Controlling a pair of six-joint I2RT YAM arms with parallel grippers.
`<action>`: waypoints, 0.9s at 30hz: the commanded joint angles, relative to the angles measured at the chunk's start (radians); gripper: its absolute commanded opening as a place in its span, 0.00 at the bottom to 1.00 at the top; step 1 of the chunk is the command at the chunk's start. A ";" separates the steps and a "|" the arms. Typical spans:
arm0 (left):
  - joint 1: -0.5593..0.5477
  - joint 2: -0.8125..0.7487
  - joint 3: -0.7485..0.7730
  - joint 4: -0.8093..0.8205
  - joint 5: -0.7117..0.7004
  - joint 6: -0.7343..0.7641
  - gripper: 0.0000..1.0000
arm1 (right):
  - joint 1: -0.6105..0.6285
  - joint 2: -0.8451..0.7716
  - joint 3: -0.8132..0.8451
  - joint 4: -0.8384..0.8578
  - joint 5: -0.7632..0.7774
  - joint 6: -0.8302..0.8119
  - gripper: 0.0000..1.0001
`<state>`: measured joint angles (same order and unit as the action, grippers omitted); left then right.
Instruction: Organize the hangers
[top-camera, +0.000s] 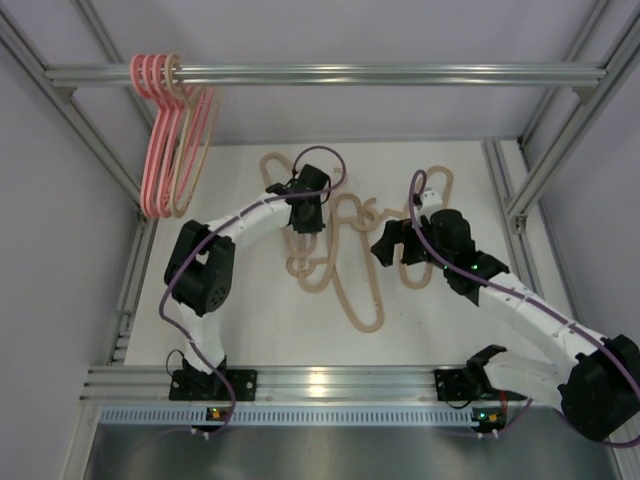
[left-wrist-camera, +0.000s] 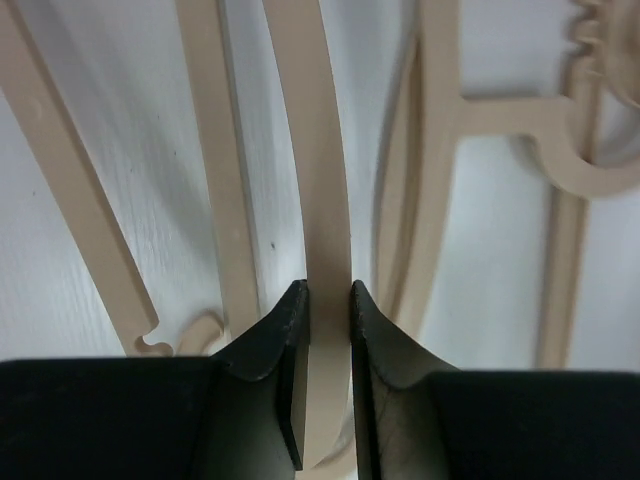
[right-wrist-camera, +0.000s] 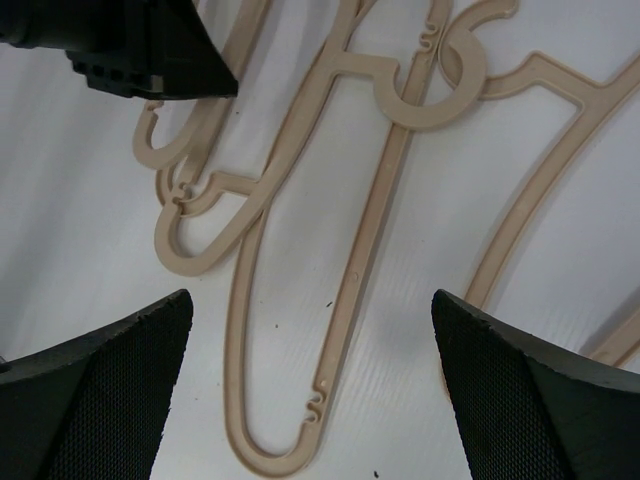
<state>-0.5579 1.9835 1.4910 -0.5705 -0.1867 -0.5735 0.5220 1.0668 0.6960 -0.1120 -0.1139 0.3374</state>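
Several beige hangers (top-camera: 350, 290) lie tangled on the white table (top-camera: 250, 320). My left gripper (top-camera: 304, 240) is shut on the thin bar of one beige hanger (left-wrist-camera: 310, 150); in the left wrist view my left gripper (left-wrist-camera: 328, 295) pinches that bar from both sides. My right gripper (top-camera: 398, 250) hovers open to the right of it. In the right wrist view my right gripper (right-wrist-camera: 310, 300) has a beige hanger (right-wrist-camera: 370, 240) lying flat on the table under its gap, untouched. Pink hangers (top-camera: 155, 150) and a beige one (top-camera: 192, 150) hang on the silver bar (top-camera: 400, 73) at its left end.
Aluminium frame posts (top-camera: 555, 150) stand at both sides of the table, and a rail (top-camera: 330, 380) runs along the near edge by the arm bases. The left gripper's dark body (right-wrist-camera: 150, 50) shows at the top left of the right wrist view.
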 joint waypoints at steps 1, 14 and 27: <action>-0.013 -0.234 -0.037 0.017 0.090 -0.002 0.00 | -0.020 -0.019 0.065 0.058 -0.032 0.005 0.99; -0.046 -0.566 -0.219 0.015 0.372 -0.046 0.00 | -0.033 0.031 0.201 0.215 -0.147 -0.066 0.98; -0.073 -0.689 -0.293 0.018 0.368 -0.003 0.00 | -0.046 0.170 0.358 0.298 -0.043 0.170 0.75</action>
<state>-0.6186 1.3293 1.2186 -0.5877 0.1860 -0.6090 0.4885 1.2331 0.9844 0.1120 -0.2077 0.4164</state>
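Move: The left gripper already holds a beige hanger. Its hook, which the right gripper is after, lies about 12 cm ahead of and 6 cm right of the left hand at roughly its height. From the open right gripper, the hook is some 23 cm ahead, 10 cm left and 10 cm lower. On the table about 15 cm below that gripper are crossed hooks 17 cm ahead and 3 cm left, and the right-hand hanger 12 cm ahead and 10 cm right. Keep the left fingers shut on the hanger and lift it quickly off the pile, about 16 cm up and 13 cm back, rolling the wrist some 25 degrees so its right side rises. Meanwhile bring the right gripper up, then also forward and left towards the hook, tipping its fingers upward and starting to close them late, short of touching. ##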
